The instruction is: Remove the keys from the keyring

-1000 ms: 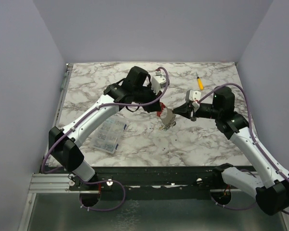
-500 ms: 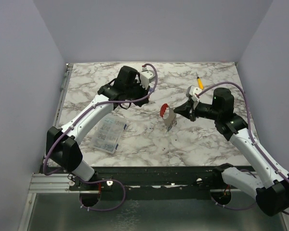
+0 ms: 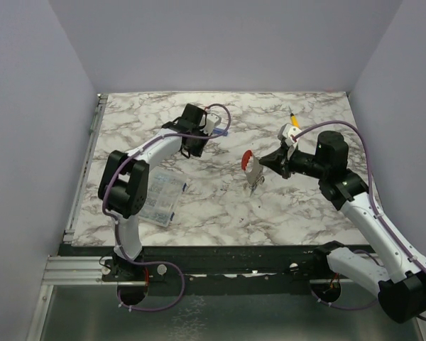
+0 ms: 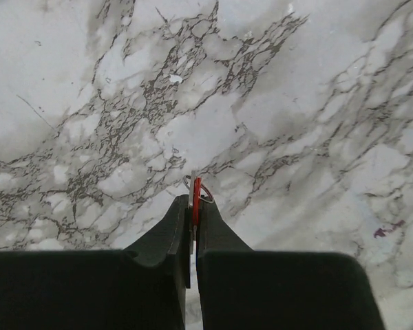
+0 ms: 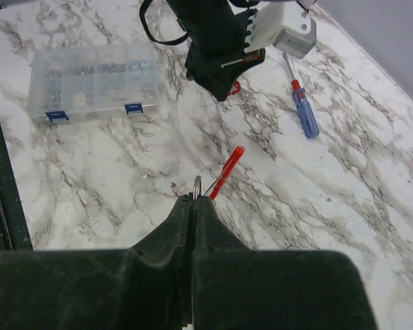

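The keyring (image 3: 247, 158), a red curved loop with a grey strip, hangs above the table's middle, with small keys (image 3: 254, 186) dangling under it. My right gripper (image 3: 268, 164) is shut on its metal ring. In the right wrist view the ring (image 5: 197, 184) sticks out of the shut right gripper (image 5: 195, 199), and the red loop (image 5: 226, 172) shows edge-on beyond it. My left gripper (image 3: 193, 148) stands apart at the back left. In its own view the left gripper (image 4: 194, 203) is shut on a metal key (image 4: 197, 194) and a red tag joined by a small wire ring, just above the marble.
A clear compartment box (image 3: 160, 199) lies at the front left. A blue-and-red screwdriver (image 5: 303, 110) lies beside the left arm, and a yellow-handled tool (image 3: 294, 122) at the back right. The marble table's far edge (image 3: 220, 93) meets grey walls.
My left arm has pulled away from the keyring to the back left, carrying the red key in shut jaws. The right gripper still holds the keyring, shifted slightly right.
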`<state>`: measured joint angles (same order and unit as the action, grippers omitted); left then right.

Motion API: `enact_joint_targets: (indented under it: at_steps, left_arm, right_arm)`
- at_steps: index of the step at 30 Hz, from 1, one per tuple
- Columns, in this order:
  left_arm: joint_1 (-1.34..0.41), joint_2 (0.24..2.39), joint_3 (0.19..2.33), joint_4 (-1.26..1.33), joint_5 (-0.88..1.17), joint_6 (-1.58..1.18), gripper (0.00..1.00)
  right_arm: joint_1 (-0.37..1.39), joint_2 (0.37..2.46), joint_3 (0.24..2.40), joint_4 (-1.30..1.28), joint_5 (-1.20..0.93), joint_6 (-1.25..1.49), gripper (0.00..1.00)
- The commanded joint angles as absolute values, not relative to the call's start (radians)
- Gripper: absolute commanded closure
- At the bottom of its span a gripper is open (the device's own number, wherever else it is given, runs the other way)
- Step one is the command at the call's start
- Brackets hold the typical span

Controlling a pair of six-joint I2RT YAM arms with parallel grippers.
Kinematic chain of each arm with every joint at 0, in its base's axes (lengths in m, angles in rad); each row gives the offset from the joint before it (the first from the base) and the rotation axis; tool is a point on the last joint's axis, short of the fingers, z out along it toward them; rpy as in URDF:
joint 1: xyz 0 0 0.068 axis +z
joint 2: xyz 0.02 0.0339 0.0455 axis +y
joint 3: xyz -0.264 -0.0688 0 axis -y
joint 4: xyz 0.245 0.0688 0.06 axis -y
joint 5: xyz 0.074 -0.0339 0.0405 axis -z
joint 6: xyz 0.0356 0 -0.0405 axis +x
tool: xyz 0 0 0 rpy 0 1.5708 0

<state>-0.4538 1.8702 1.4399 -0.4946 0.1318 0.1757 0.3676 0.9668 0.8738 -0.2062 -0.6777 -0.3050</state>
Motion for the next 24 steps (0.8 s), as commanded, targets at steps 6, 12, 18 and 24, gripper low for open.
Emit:
enact_joint_targets:
  at_steps: [6,12,18,24]
  left_arm:
    - [-0.434,2.062,1.552,-0.474,0.093,0.173,1.00]
    - [-0.433,2.094,1.533,-0.475,0.094,0.100,0.96]
    - [-0.432,2.100,1.567,-0.525,0.110,0.087,0.61]
    - [-0.432,2.025,1.633,-0.597,0.170,0.083,0.34]
  right_arm:
    - [0.372,0.928,0.879,-0.241,-0.621,-0.292,0.99]
    - [0.372,0.930,0.882,-0.250,-0.606,-0.301,0.99]
    - [0.373,0.956,0.902,-0.258,-0.622,-0.307,0.99]
    - [0.373,0.983,0.922,-0.259,-0.653,-0.309,0.99]
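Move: The left hand already holds the red tag with its key and small ring; the bare bit of marble they are bound for lies about 7 cm below it and 2 cm ahead. From this hand the blue screwdriver handle is some 12 cm ahead and 5 cm right, and the clear parts box about 10 cm back and 13 cm left, both down on the table. The right hand has the landing spot roughly 17 cm ahead, 20 cm left and 23 cm below. The left hand sinks some 6.5 cm to the marble short of the screwdriver, easing about 2 cm forward as it goes, fast at first and then slowing to a stop, with the red tag and key still pinched between its shut fingers. Down at the table it opens the fingers to a little over half and lets go of them, the wrist tipping slightly steeper, and then just begins to rise, under a centimetre. ##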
